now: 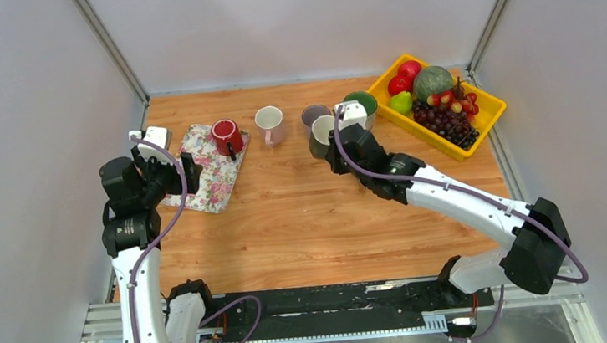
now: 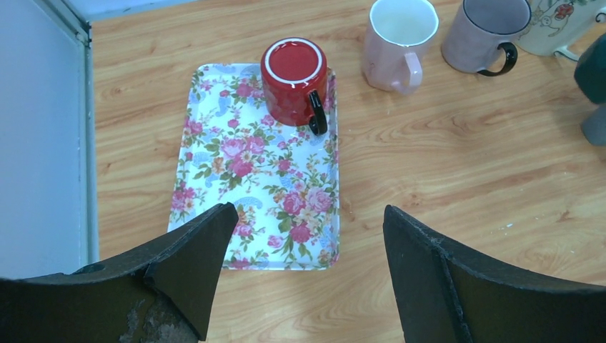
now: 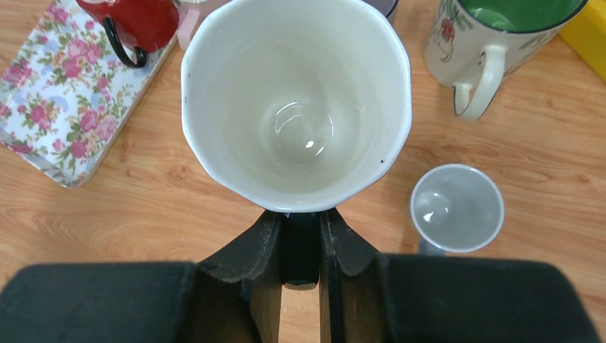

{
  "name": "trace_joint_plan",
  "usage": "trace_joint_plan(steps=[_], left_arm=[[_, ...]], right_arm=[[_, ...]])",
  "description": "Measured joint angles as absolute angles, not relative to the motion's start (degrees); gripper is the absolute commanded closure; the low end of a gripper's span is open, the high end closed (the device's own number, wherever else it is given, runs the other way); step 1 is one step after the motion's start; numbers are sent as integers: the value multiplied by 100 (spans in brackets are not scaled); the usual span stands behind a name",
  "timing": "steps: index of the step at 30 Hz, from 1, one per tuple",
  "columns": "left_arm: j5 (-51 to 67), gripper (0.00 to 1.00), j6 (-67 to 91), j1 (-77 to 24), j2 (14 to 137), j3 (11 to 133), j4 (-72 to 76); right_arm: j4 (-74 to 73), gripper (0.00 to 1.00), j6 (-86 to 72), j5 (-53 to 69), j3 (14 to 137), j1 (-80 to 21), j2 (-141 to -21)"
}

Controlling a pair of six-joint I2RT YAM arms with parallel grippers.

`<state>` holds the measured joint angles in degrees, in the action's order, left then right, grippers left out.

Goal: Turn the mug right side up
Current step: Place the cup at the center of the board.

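A red mug (image 2: pixel 293 80) with a black handle stands upside down, base up, at the far right corner of the floral tray (image 2: pixel 236 171). My left gripper (image 2: pixel 307 214) hangs open above the tray's near edge, well short of the red mug (image 1: pixel 226 135), with nothing between its fingers. My right gripper (image 3: pixel 300 218) is shut on the black handle of a dark mug (image 3: pixel 296 100) with a white inside. That dark mug (image 1: pixel 323 134) is held mouth up, with the right gripper (image 1: pixel 336 148) just to its right.
A pink mug (image 1: pixel 270 124), a grey mug (image 1: pixel 312 114) and a green-lined mug (image 1: pixel 361 105) stand upright along the back. A small grey cup (image 3: pixel 457 207) sits near the held mug. A yellow basket (image 1: pixel 486 110) of fruit fills the back right corner.
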<state>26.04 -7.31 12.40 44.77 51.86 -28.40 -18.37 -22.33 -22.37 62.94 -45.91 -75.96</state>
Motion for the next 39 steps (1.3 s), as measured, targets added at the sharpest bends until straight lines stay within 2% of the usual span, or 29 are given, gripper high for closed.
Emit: trace_joint_plan(steps=[8, 21, 39], left_arm=[[2493, 16, -718, 1243, 4495, 5103, -2766], [2473, 17, -683, 1247, 4501, 5092, -2718], [2493, 18, -676, 1247, 4401, 5039, -2646]], right_arm=[[-2128, 100, -2510, -2853, 6296, -5175, -8228], [-2244, 100, -3288, -3376, 6292, -5199, -8702], [-2239, 100, -3583, -3603, 6342, -5223, -9570]])
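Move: The right hand holds the green mug by its handle, over its clear spot on the board, some 4 cm ahead, 2 cm left and 20 cm below. The grey mug stands about 12 cm ahead and 2 cm left; the cream mug 12 cm ahead and 9 cm right; the small blue mug level with the hand, 10 cm right. From the left hand, that spot lies roughly 7 cm ahead, 38 cm right and 25 cm below. Keeping its handle grip, the right hand lowers the green mug about 12 cm towards the board, tilting fingers downward. ##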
